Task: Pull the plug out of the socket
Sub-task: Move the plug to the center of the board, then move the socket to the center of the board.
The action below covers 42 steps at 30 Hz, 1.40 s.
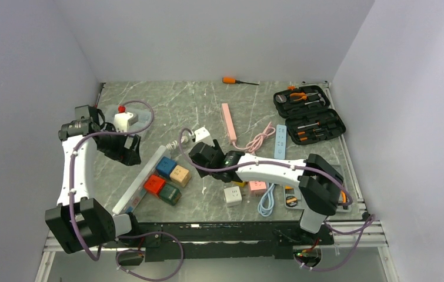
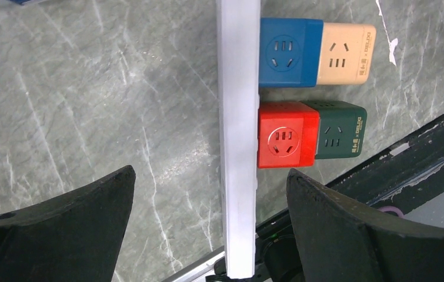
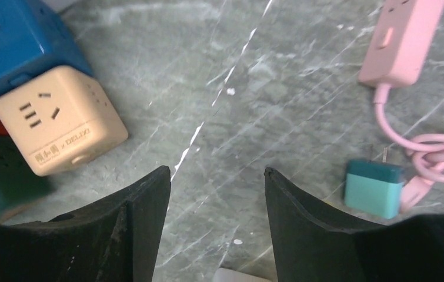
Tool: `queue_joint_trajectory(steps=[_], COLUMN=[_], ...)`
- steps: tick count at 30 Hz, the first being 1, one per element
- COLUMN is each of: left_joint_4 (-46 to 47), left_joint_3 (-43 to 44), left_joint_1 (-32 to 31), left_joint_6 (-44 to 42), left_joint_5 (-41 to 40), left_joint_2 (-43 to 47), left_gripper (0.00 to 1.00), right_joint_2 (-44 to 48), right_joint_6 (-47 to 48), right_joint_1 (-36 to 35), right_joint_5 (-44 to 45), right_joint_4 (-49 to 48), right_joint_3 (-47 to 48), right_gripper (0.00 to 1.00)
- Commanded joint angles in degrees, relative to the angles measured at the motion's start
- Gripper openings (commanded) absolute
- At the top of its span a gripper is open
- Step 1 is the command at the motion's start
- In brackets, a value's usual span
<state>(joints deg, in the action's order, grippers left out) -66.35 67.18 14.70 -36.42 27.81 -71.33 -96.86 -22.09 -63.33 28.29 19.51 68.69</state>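
A long white power strip [image 1: 140, 182] lies on the marble table. Against its right side sit a blue cube [image 1: 165, 166] joined to a beige cube [image 1: 180, 175], and a red cube [image 1: 154, 184] joined to a green cube [image 1: 170, 194]. In the left wrist view the strip [image 2: 238, 135] runs between the jaws, with the blue [image 2: 287, 53], beige [image 2: 347, 54], red [image 2: 284, 135] and green [image 2: 340, 130] cubes beside it. My left gripper [image 2: 210, 172] is open and empty above the strip. My right gripper [image 3: 216, 170] is open and empty, just right of the beige cube [image 3: 60, 120].
A pink power strip [image 1: 229, 123] with a coiled pink cable [image 3: 437, 158] and a teal adapter [image 3: 374, 188] lies to the right. A white cube socket [image 1: 232, 195], an open tool case [image 1: 309, 114], an orange screwdriver [image 1: 231, 80] and a white adapter [image 1: 124, 120] are around.
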Motion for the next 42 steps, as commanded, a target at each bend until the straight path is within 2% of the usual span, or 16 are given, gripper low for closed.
queue_joint_trajectory(steps=[1,8,13,16,23,28,42], left_joint_4=[-3.31,-7.86,-10.25,-10.75,-10.5,-10.83,-11.85], left_joint_3=[2.82,4.62,4.17,3.12,1.03,0.83,0.57], left_joint_1=[4.07,10.1,12.73,13.67,15.1,16.05,17.63], left_joint_6=[-3.39,-8.19,-11.8,-13.06,-14.42,-15.44,-17.73], left_joint_5=[3.78,6.01,6.26,6.06,4.68,3.81,4.73], left_joint_2=[0.45,-0.96,-0.74,-0.59,0.79,1.2,0.72], left_gripper=[0.99,0.99,0.99,0.99,0.99,0.99,0.99], right_joint_2=[-1.34,-0.05,-1.69,-4.08,-13.41,-18.72,-27.05], right_joint_6=[-1.13,2.07,4.9,7.29,11.15,11.99,14.5], right_joint_1=[-2.51,-4.58,-6.4,-7.87,-10.11,-10.36,-11.27], right_joint_5=[-1.38,-3.84,-7.84,-10.63,-19.73,-22.81,-22.16], right_joint_4=[-1.44,-4.04,-6.52,-8.3,-8.09,-7.33,-7.82], right_joint_3=[0.83,3.19,6.44,9.02,19.05,23.67,27.97], right_gripper=[0.61,0.65,0.8,0.84,0.87,0.89,0.89])
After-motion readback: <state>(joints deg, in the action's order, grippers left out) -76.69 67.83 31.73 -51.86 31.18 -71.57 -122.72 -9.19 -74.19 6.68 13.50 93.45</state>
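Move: The open, empty right hand is bound for the red adapter, about 19 cm to its left, 8 cm back and 8 cm below. From this hand, the blue adapter is roughly 15 cm left and 2 cm back, the tan one 10 cm left and 5 cm back, the green one 14 cm left and 11 cm back, and the white power strip 23 cm left and 6 cm back. From the left hand, the red adapter is about 8 cm right, 7 cm back and 14 cm below. The right hand swings left some 18 cm and back about 9, dipping slightly and then rising to carry over the tan and green adapters, before it sinks over the red one; on the way it turns some 35 degrees counter-clockwise and opens its fingers nearly fully, so they come to flank the red adapter from above, with no touch visible. Meanwhile the wide-open left hand draws about 5 cm left and nearly 4 cm back, away from the red adapter, and holds nothing. ##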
